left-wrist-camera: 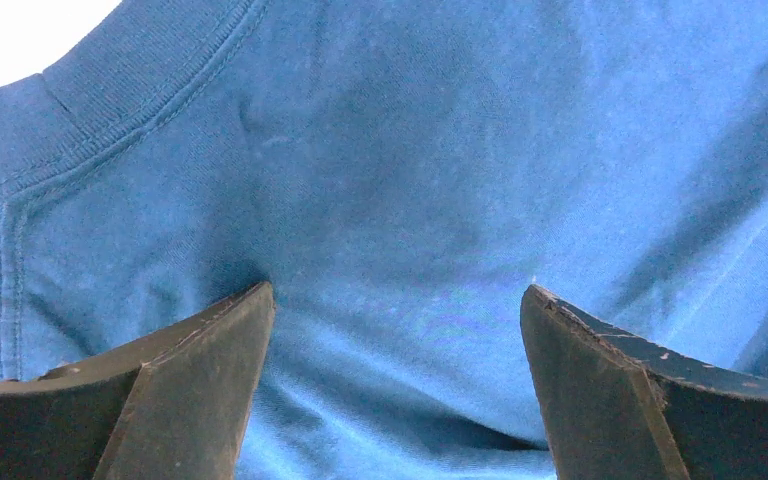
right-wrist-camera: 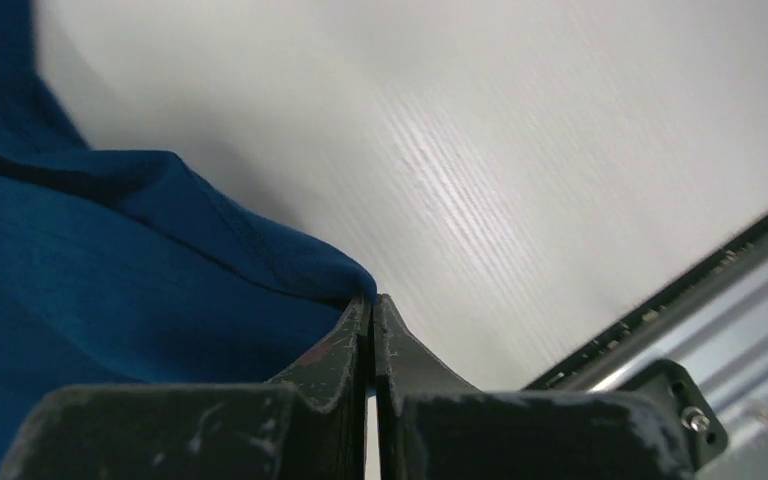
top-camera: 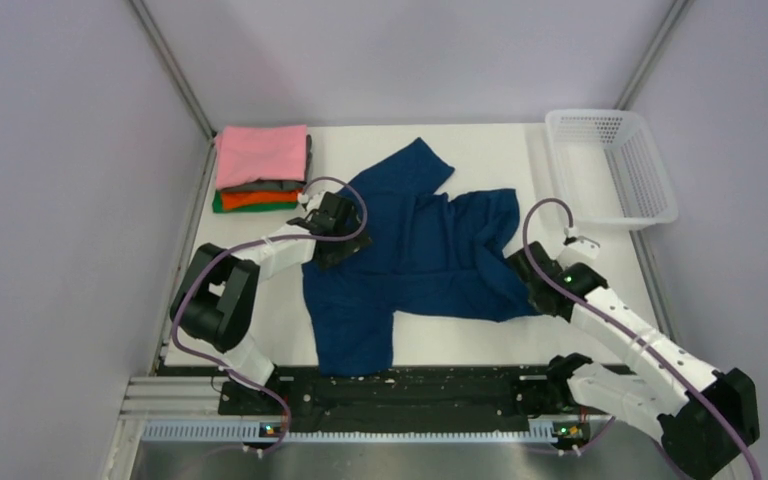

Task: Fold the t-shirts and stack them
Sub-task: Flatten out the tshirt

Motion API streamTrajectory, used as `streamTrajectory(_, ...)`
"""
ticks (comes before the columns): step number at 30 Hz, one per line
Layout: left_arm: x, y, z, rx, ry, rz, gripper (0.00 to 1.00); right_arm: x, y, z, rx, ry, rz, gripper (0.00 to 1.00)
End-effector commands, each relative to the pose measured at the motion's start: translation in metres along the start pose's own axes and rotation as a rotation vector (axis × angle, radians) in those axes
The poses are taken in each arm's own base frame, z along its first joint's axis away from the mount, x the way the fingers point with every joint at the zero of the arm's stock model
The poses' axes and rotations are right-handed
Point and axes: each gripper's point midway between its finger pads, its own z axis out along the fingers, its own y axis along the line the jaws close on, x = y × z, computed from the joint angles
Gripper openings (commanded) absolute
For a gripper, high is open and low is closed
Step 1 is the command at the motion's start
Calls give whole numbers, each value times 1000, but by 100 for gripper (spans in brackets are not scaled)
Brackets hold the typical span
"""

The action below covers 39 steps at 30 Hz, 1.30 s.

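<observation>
A navy blue t-shirt (top-camera: pixel 410 250) lies crumpled and spread across the middle of the white table. My left gripper (top-camera: pixel 334 240) rests on its left part near the collar, with its jaws wide open. In the left wrist view, blue cloth (left-wrist-camera: pixel 410 150) fills the gap between the fingers of the left gripper (left-wrist-camera: pixel 395 300). My right gripper (top-camera: pixel 522 272) is at the shirt's right edge. In the right wrist view the right gripper (right-wrist-camera: pixel 372 298) is shut, with the tip of the shirt's hem (right-wrist-camera: pixel 320 275) pinched between its tips. Folded t-shirts (top-camera: pixel 262 170) are stacked at the back left, pink on top.
A white plastic mesh basket (top-camera: pixel 615 165) stands at the back right corner. The table's near edge has a black rail (top-camera: pixel 400 390) with the arm bases on it. Grey walls close in the left and right sides.
</observation>
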Motion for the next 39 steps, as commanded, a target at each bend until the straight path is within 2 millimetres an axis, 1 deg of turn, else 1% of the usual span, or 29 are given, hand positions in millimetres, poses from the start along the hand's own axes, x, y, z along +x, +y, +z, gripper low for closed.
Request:
streamTrajectory(1, 6, 42, 0, -175, 23, 6, 99, -8, -36, -6, 197, -29, 22, 0)
streamTrajectory(3, 2, 41, 4, -174, 29, 2, 99, -13, -31, -4, 186, -49, 19, 0)
streamTrajectory(5, -5, 29, 9, -141, 34, 7, 99, -14, -21, 1, 160, -51, 1, 0)
streamTrajectory(6, -8, 22, 12, -129, 37, 12, 99, -13, -16, 5, 149, -48, -13, 0)
streamTrajectory(9, -21, 10, 25, -123, 23, 13, 99, -10, -11, 24, 163, -22, -34, 0)
streamTrajectory(11, -28, 3, 34, -115, 34, 0, 99, -8, -12, 40, 176, 6, -39, 0)
streamTrajectory(12, -33, 2, 40, -120, 33, -10, 99, -7, -14, 48, 190, 24, -33, 0)
streamTrajectory(15, -46, 3, 54, -144, 45, -47, 99, -7, -28, 65, 227, 84, 11, 0)
streamTrajectory(18, -67, -6, 68, -150, 29, -59, 99, -13, -26, 81, 158, 121, 104, 0)
streamTrajectory(19, -74, -11, 74, -151, 27, -61, 99, -19, -20, 87, 117, 116, 142, 0)
streamTrajectory(20, -79, -14, 79, -158, 36, -61, 99, -20, -18, 91, 97, 134, 167, 0)
streamTrajectory(21, -83, -16, 83, -170, 51, -56, 99, -23, -12, 96, 63, 131, 182, 0)
streamTrajectory(23, -91, -26, 88, -166, 64, -52, 99, -20, -5, 100, 36, 168, 171, 0)
streamTrajectory(26, -101, -42, 89, -99, 47, -29, 99, -11, 1, 104, 0, 200, 149, 0)
streamTrajectory(28, -106, -53, 82, -50, 44, -2, 99, -8, 11, 103, -62, 210, 145, 0)
streamTrajectory(29, -108, -58, 75, -33, 44, 11, 99, -6, 20, 101, -123, 223, 138, 0)
streamTrajectory(31, -113, -61, 52, -29, 18, 43, 99, -8, 32, 95, -207, 218, 144, 0)
streamTrajectory(32, -114, -58, 38, -41, -10, 58, 99, -9, 36, 92, -242, 207, 143, 0)
streamTrajectory(33, -115, -57, 20, -43, -41, 67, 99, -10, 37, 88, -260, 196, 143, 0)
streamTrajectory(34, -109, -53, 5, -49, -59, 82, 99, -11, 36, 85, -267, 188, 140, 0)
streamTrajectory(35, -106, -51, -14, -41, -90, 89, 99, -12, 35, 82, -274, 175, 139, 0)
streamTrajectory(36, -97, -45, -31, -35, -109, 98, 99, -12, 33, 78, -279, 165, 137, 0)
streamTrajectory(38, -72, -28, -58, -46, -120, 103, 99, -13, 30, 73, -288, 147, 135, 0)
streamTrajectory(39, -58, -19, -75, -44, -123, 102, 99, -13, 29, 71, -292, 139, 132, 0)
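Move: The spread t-shirt's middle lies just under the open left fingers' height, about 17 cm to their right and 2 cm back. Its loose near-left flap is centred 19 cm back and 2 cm right; the folded stack stands some 21 cm ahead and 21 cm left. From the right hand, which already pinches a corner, the shirt's middle is about 29 cm left, 10 cm ahead and 8 cm below; the white basket is roughly 31 cm ahead, 19 cm right. Open left fingers push shirt 15 cm forward, then retreat; right hand lowers pinched corner forward about 6 cm. ##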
